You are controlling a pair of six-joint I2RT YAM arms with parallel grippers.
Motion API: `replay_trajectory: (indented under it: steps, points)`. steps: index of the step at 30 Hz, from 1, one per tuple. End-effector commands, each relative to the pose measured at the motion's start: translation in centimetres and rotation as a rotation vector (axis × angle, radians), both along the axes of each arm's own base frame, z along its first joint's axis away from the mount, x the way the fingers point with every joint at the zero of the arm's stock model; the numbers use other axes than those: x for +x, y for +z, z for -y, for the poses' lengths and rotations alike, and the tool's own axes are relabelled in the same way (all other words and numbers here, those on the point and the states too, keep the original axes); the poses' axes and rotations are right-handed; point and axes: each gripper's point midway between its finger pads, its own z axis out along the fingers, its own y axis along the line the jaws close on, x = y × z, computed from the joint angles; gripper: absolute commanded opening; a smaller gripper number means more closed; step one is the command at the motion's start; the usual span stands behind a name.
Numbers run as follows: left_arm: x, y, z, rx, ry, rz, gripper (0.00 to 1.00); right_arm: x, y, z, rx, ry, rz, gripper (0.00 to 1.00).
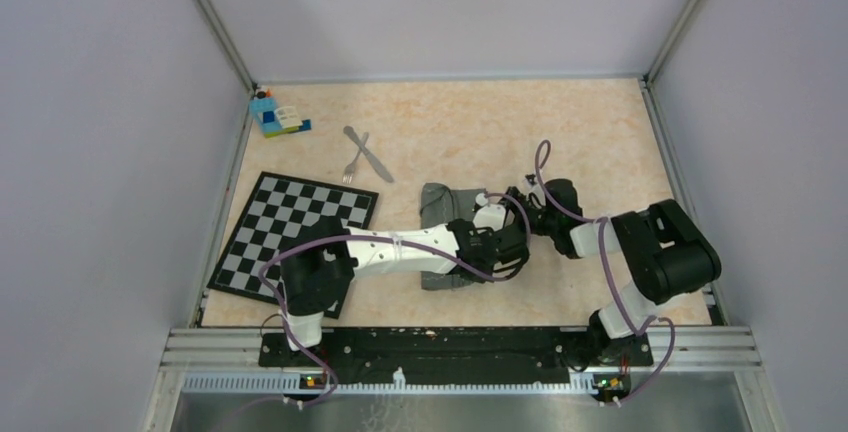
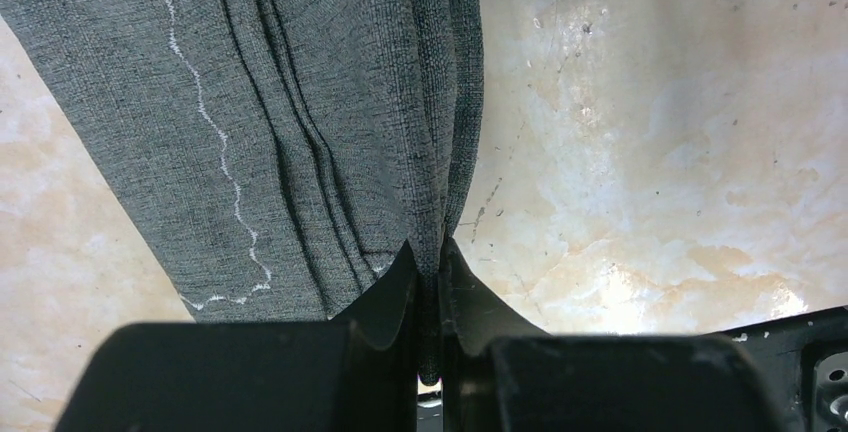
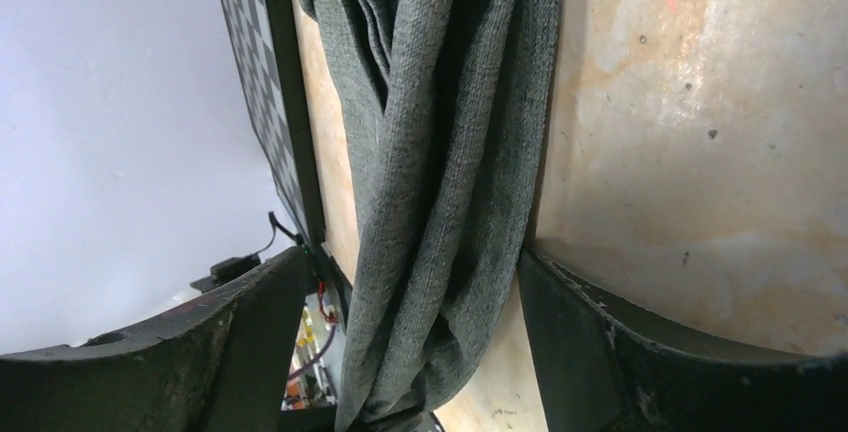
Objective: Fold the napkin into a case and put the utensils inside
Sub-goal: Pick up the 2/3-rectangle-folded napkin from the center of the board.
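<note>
The dark grey napkin (image 1: 437,202) lies bunched in long folds at the table's middle, just right of the checkered mat. My left gripper (image 2: 430,252) is shut on a thin fold at the napkin's (image 2: 300,102) right edge. In the top view the left gripper (image 1: 505,249) sits over the cloth's right side. My right gripper (image 3: 412,257) stands open, its fingers either side of a hanging roll of the napkin (image 3: 450,102). The right gripper (image 1: 528,214) meets the left one there. The silver fork (image 1: 352,165) and knife (image 1: 378,165) lie crossed farther back on the left.
A black-and-white checkered mat (image 1: 290,232) lies at the left, partly under the left arm. A blue toy-brick block (image 1: 275,114) stands in the back left corner. Grey walls close in the table on three sides.
</note>
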Motion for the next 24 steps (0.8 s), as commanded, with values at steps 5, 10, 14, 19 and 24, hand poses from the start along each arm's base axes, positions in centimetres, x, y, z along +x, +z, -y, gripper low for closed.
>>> replay_trajectory:
  steps: [5, 10, 14, 19, 24]
  points:
    - [0.1, 2.2, 0.5, -0.080, -0.007, 0.022, 0.00, 2.3, -1.0, -0.2, -0.024, -0.078, 0.035, 0.65]
    - [-0.1, 2.0, 0.1, -0.081, -0.007, 0.017, 0.00, 4.1, -1.2, 0.0, -0.058, -0.093, 0.075, 0.54]
    - [-0.3, 1.9, 0.2, -0.093, -0.012, 0.009, 0.00, 4.9, -1.6, 0.0, -0.074, -0.093, 0.089, 0.46]
    - [-0.3, 1.9, 0.6, -0.103, -0.023, 0.007, 0.00, 5.7, -1.8, 0.2, -0.107, -0.101, 0.123, 0.38]
    - [-0.4, 2.0, 1.0, -0.117, -0.039, 0.004, 0.00, 6.5, -1.7, 0.9, -0.178, -0.108, 0.173, 0.25]
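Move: Off the right hand's fingertips, the folded napkin's middle is about 6 cm left, 3 cm back and 4 cm lower, its raised right-hand fold already between the open fingers. The crossed fork and knife lie some 26 cm left and 12 cm ahead of this hand; the checkered board is roughly 40 cm left and 6 cm back. For the left hand, pinching the near right end, the napkin's middle is about 7 cm ahead, 5 cm left and 4 cm lower. Sliding forward about 5 cm along the napkin's right-hand fold towards its far end, the right hand sinks some 2 cm and closes its fingers from wide open to about a third, coming to pinch the fold from both sides with only a slight wrist turn. The left hand keeps its grip on the near end, practically in place. ##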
